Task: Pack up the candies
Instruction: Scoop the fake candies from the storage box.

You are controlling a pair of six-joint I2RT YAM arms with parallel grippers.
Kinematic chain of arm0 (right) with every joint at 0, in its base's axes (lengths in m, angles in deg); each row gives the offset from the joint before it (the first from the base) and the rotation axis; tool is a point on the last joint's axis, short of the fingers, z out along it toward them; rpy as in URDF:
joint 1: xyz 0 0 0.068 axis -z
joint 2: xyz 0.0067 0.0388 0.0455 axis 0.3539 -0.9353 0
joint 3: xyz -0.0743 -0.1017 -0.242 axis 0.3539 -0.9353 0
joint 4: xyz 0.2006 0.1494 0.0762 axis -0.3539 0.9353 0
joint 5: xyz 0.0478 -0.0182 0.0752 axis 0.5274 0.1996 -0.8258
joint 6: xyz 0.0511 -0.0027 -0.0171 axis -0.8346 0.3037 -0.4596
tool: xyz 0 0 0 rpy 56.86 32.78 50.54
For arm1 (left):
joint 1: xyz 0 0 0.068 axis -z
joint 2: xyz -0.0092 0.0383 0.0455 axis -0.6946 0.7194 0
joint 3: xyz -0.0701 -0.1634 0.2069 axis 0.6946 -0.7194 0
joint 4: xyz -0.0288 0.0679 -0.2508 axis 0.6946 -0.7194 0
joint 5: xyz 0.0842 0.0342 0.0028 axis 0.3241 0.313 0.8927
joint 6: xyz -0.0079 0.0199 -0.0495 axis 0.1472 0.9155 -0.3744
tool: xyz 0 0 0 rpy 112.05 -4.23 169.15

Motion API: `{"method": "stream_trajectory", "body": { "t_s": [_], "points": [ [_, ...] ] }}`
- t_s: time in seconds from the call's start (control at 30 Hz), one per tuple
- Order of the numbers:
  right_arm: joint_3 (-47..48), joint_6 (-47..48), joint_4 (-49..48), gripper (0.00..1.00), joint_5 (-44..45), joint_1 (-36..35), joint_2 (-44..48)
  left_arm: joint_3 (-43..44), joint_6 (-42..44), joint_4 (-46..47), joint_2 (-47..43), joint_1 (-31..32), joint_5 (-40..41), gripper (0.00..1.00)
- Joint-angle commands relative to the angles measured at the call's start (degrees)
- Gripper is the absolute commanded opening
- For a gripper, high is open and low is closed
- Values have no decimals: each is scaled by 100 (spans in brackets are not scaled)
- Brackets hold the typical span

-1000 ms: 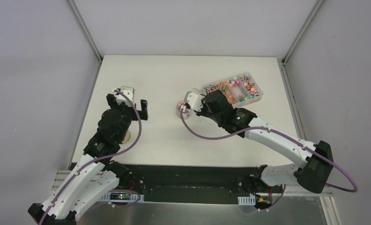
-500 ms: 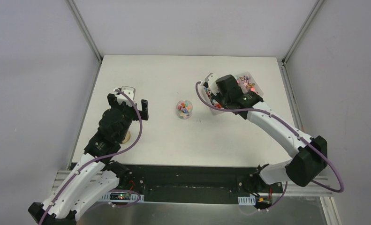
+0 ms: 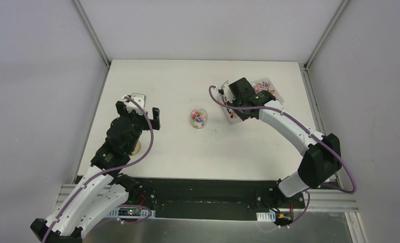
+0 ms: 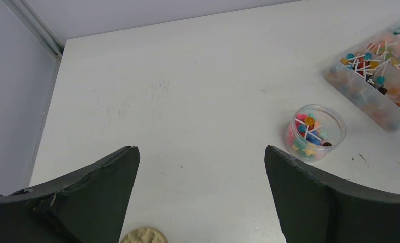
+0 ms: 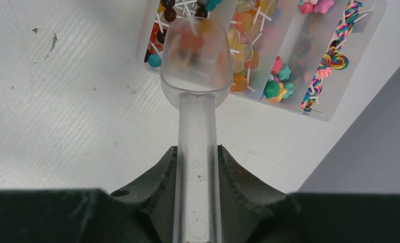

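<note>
The candies (image 5: 248,48) lie sorted in a clear divided box (image 5: 342,101) at the table's far right, and more candies (image 4: 309,134) fill a small round clear jar (image 3: 198,118) mid-table. My right gripper (image 5: 197,148) is shut on the handle of a clear plastic scoop (image 5: 196,55). The scoop's bowl is over the box's end compartment; whether it holds candies I cannot tell. My left gripper (image 4: 202,152) is open and empty, high over the table left of the jar (image 4: 314,132). The right arm (image 3: 289,126) hides much of the box (image 3: 274,91).
A round wooden disc lid (image 4: 143,236) lies on the table under my left gripper (image 3: 137,111), near the left side. Grey walls close in the table on the left, back and right.
My right arm has turned the scoop and moved it a little right and down, over the candy box. The jar now stands uncovered. The left arm has not moved.
</note>
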Motion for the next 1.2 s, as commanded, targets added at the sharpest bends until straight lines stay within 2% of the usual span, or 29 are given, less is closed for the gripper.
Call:
{"method": "stream_trajectory", "body": {
  "t_s": [0.0, 0.43, 1.17],
  "points": [
    [427, -155, 177, 0, -8, 46, -184, -27, 27, 187, -7, -14, -115, 99],
    [196, -204, -439, 0, -10, 125, -594, -27, 61, 192, 5, -18, -106, 99],
    [-1386, -489, -2087, 0, -183, 345, 49, -28, 88, 197, 37, -14, -96, 99]
  ]
}}
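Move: The right hand holds the scoop, bowl hanging ahead. The lollipops in the left compartment of the candy tray lie about 7 cm ahead of this hand, level sideways and 13 cm below. The orange candies' compartment is some 9 cm ahead and 6 cm to its right; the round clear storage box stands about 13 cm to its left and 2 cm ahead. From the left hand the lollipops lie about 13 cm ahead, 32 cm right and 23 cm down. Down and forward together, the right hand drives the held scoop into the tray's left compartment, then keeps sinking while easing back slightly, ending nearly 5 cm lower and about 2 cm farther out. The wrist tips and turns only slightly, about 5 degrees clockwise; the fingers keep their grip on the handle as the bowl digs into the lollipops. ##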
